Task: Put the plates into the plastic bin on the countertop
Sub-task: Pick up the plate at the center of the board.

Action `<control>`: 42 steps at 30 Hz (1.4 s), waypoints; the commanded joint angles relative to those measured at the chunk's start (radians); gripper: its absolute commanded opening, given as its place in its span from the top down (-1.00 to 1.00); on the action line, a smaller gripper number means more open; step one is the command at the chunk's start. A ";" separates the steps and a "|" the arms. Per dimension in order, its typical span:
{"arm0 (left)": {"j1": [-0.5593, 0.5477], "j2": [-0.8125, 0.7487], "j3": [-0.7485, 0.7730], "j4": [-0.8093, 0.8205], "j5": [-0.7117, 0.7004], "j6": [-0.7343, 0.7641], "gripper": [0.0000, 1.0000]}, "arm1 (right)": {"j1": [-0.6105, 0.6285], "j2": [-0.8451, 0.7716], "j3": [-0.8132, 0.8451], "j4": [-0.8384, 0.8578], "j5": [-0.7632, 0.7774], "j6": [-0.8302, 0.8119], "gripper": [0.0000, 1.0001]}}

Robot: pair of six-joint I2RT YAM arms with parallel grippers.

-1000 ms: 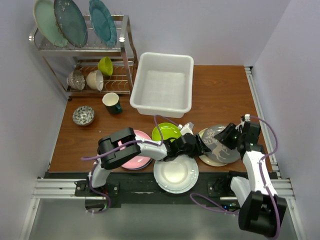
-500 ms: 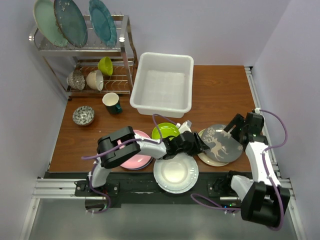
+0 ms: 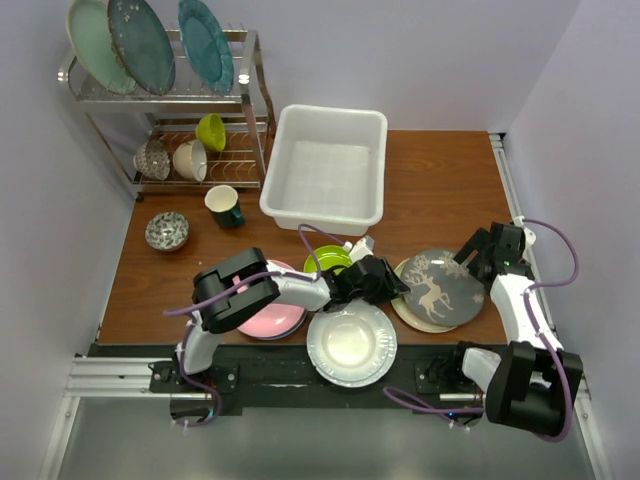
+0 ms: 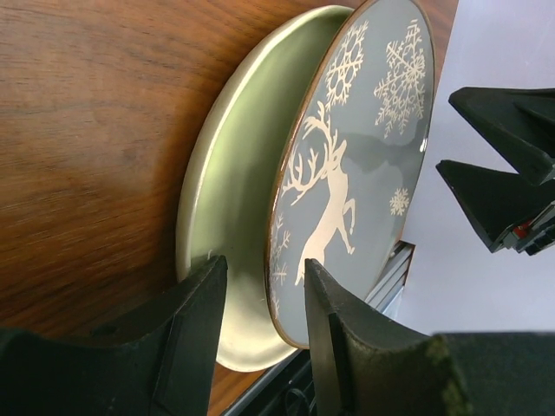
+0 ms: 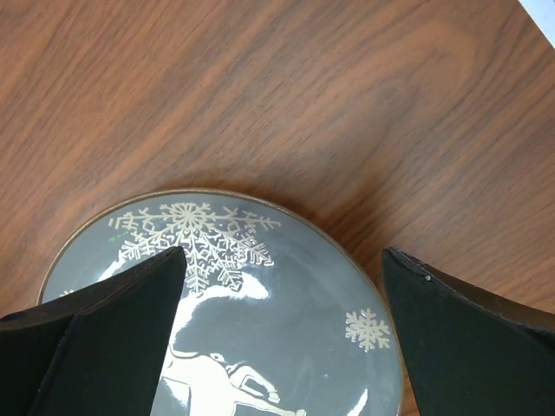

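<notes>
The grey deer plate [image 3: 440, 287] lies tilted on a cream plate [image 3: 408, 313] at the right of the countertop [image 3: 440, 180]. My left gripper [image 3: 397, 286] reaches across and is part open around its raised near rim [image 4: 279, 286]; the cream plate [image 4: 230, 191] shows underneath. My right gripper [image 3: 478, 262] hovers open at the plate's far edge, holding nothing, with the plate [image 5: 260, 338] below its fingers. A lime green plate [image 3: 328, 262], a pink plate [image 3: 275, 322] and a white fluted plate [image 3: 350, 345] lie near the front. The plastic bin [image 3: 320, 218] stands empty at centre back.
A wire dish rack [image 3: 245, 120] at the back left holds large teal plates [image 3: 145, 45] and small bowls. A cup [image 3: 222, 205] and a patterned bowl [image 3: 166, 231] stand in front of it. The right wall is close beside the right arm.
My right gripper let go of the deer plate, opened wide and drew back to the right. The left gripper stayed part open and shifted slightly to the left.
</notes>
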 commanded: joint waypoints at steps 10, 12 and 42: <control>0.014 0.065 0.129 -0.124 0.001 0.068 0.07 | -0.003 0.075 -0.044 0.119 -0.031 0.035 -0.98; 0.014 0.083 0.159 -0.174 0.001 0.088 0.07 | -0.005 0.090 -0.056 0.144 -0.094 0.039 -0.96; -0.005 0.022 0.100 0.005 0.030 0.205 1.00 | -0.008 0.017 -0.087 0.197 -0.422 -0.008 -0.97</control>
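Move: The gray deer plate's near rim is already almost between the left fingers, its middle about 10 cm to the right, level ahead and 1 cm below. Under it, the pale green plate is centered 2 cm back and 6 cm right; the white plates lie 13 cm back and 12 cm left, the lime plate 4 cm ahead and 17 cm left. From the right gripper, the deer plate's middle is some 7 cm back, 6 cm left and 4 cm below. Ease the left gripper about 3 cm forward and to the right so its half-open fingers straddle the deer plate's left rim, then shut them and pinch the rim. Meanwhile lower the wide-open right gripper about 3 cm, drifting slightly forward and left, onto the plate's far right edge, one finger reaching over its face. ##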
